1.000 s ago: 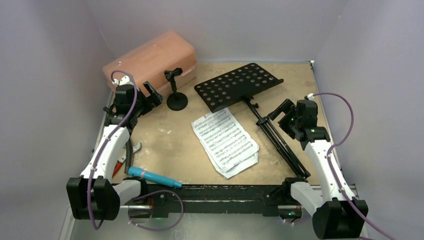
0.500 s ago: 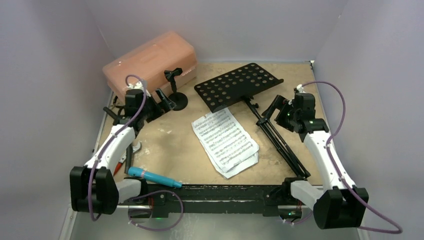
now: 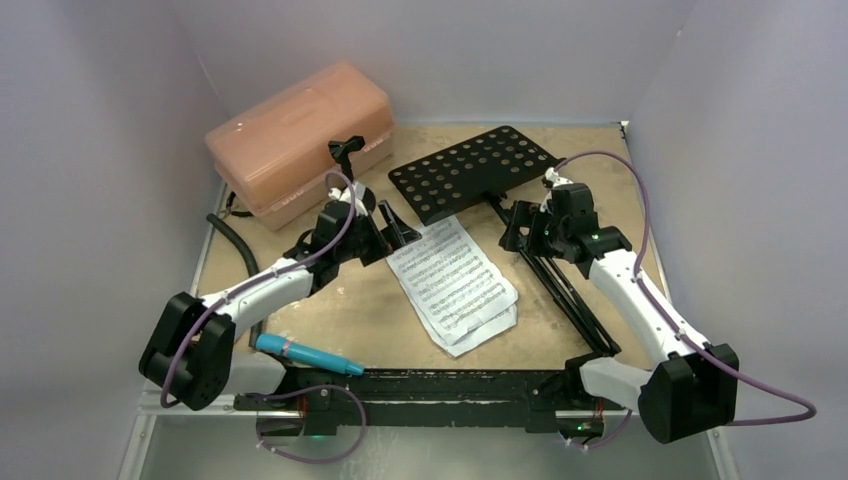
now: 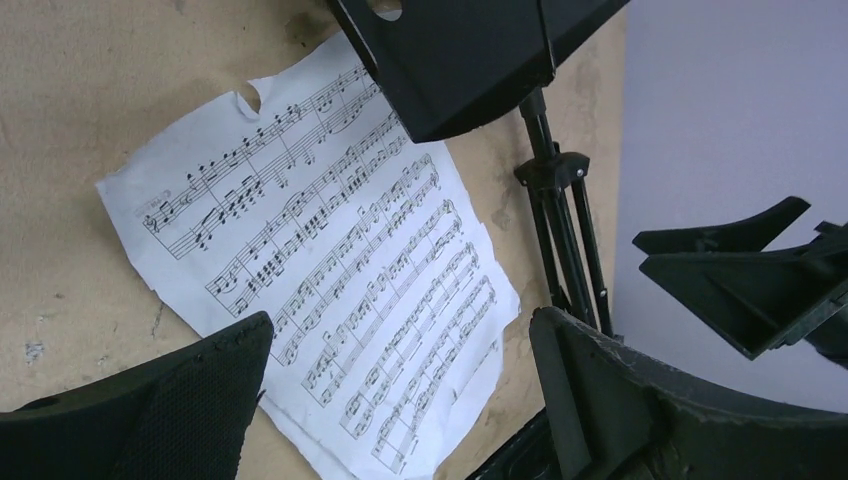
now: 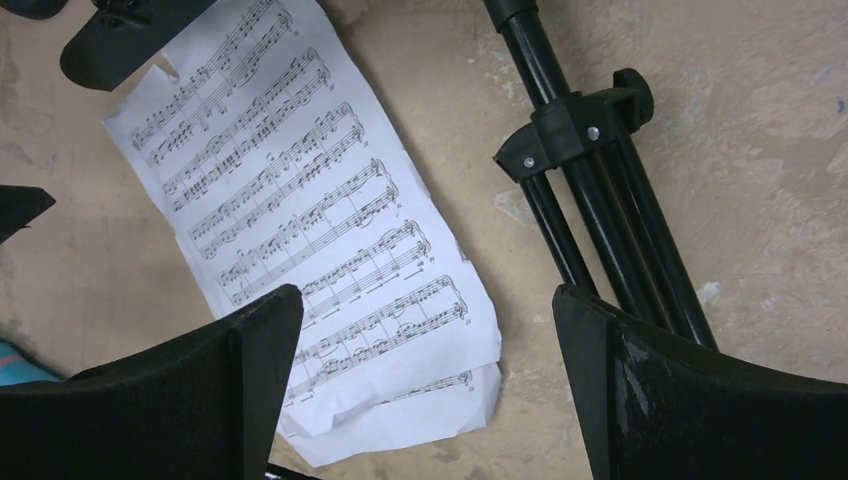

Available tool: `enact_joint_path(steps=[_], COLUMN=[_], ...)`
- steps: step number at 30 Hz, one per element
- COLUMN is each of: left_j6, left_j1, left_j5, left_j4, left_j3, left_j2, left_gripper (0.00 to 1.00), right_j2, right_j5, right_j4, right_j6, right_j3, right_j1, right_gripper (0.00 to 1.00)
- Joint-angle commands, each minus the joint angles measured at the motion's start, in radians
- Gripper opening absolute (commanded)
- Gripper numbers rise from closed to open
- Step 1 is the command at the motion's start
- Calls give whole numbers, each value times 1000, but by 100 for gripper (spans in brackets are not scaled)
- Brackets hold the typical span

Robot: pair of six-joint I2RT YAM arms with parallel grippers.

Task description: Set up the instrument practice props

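The black music stand lies flat, its perforated desk [image 3: 470, 172] at the back and its folded legs [image 3: 565, 290] running to the near right. Two sheet-music pages [image 3: 455, 285] lie stacked beside it. My left gripper [image 3: 397, 228] hovers open over the pages' far left corner [image 4: 330, 270], just below the desk [image 4: 470, 50]. My right gripper [image 3: 513, 230] hovers open beside the stand's pole; its wrist view shows the leg collar [image 5: 575, 125] and both pages [image 5: 300, 220]. The small mic stand [image 3: 345, 150] is partly hidden behind my left arm. The cyan microphone [image 3: 300, 352] lies near the front edge.
A pink translucent box [image 3: 295, 135] sits at the back left, close behind the mic stand. A black cable [image 3: 235, 240] curves along the left side. Grey walls close in the board on three sides.
Both arms have swung inward. The left gripper moved from beside the pink box to the pages' far corner; the right gripper moved left from the right side to the stand's pole. Both stayed open.
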Motion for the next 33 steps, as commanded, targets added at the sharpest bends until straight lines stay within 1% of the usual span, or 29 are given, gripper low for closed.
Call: enact_joint_path(steps=[1, 4, 6, 8, 11, 13, 15, 17, 19, 24, 27, 33], left_j6=[-203, -303, -356, -389, -411, -426, -449, -474, -492, -544, -566, -575], left_j1=[1, 1, 1, 1, 1, 2, 1, -1, -8, -11, -15, -22], left_j5=[-37, -48, -44, -28, -16, -20, -23, -25, -23, -17, -13, -7], left_j4=[244, 349, 428, 482, 519, 546, 577, 623, 677, 799, 859, 877], left_j3=[-81, -130, -146, -141, -116, -113, -110, -111, -106, -71, -16, 101], left_j2=[8, 20, 47, 95, 143, 166, 192, 225, 263, 371, 441, 542], left_gripper=[99, 99, 99, 98, 96, 96, 96, 94, 92, 85, 82, 75], right_j2=[2, 6, -4, -21, -22, -10, 1, 10, 23, 39, 42, 56], right_j5=[62, 91, 71, 61, 43, 26, -11, -65, -100, -131, -154, -206], right_j4=[-3, -25, -31, -12, -11, -19, -28, -29, -33, -41, -40, -41], right_j6=[-58, -58, -12, -5, 15, 18, 10, 4, 0, 18, 23, 39], right_j3=[48, 51, 27, 5, -8, -11, -20, -35, -44, -80, -111, -119], right_j1=[0, 1, -1, -2, -19, -49, -109, -177, -209, -219, -222, -223], right_gripper=[98, 98, 98, 98, 98, 98, 98, 98, 98, 98, 98, 98])
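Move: Some 8 cm ahead of the left hand, 6 cm to its right and slightly lower, about 4 cm, is the near-left corner of the music stand's desk. The sheet music lies about 5 cm back and 11 cm right of that hand, 13 cm below. For the right hand, the upper tripod legs pass some 7 cm to its right, level with it and 14 cm below; their hub is about 5 cm ahead, 4 cm right, 13 cm down. Reaching forward and to the right by about 10 cm, sinking slightly, the left hand brings its open fingers up around the desk's near-left corner, rolls its left side down nearly 30 degrees and narrows the gap by about a fifth; contact can't be seen. The right hand, wide open, shifts right over the sheet-to-legs gap, then drops about 6 cm and eases back towards the tripod legs, tipping down. ##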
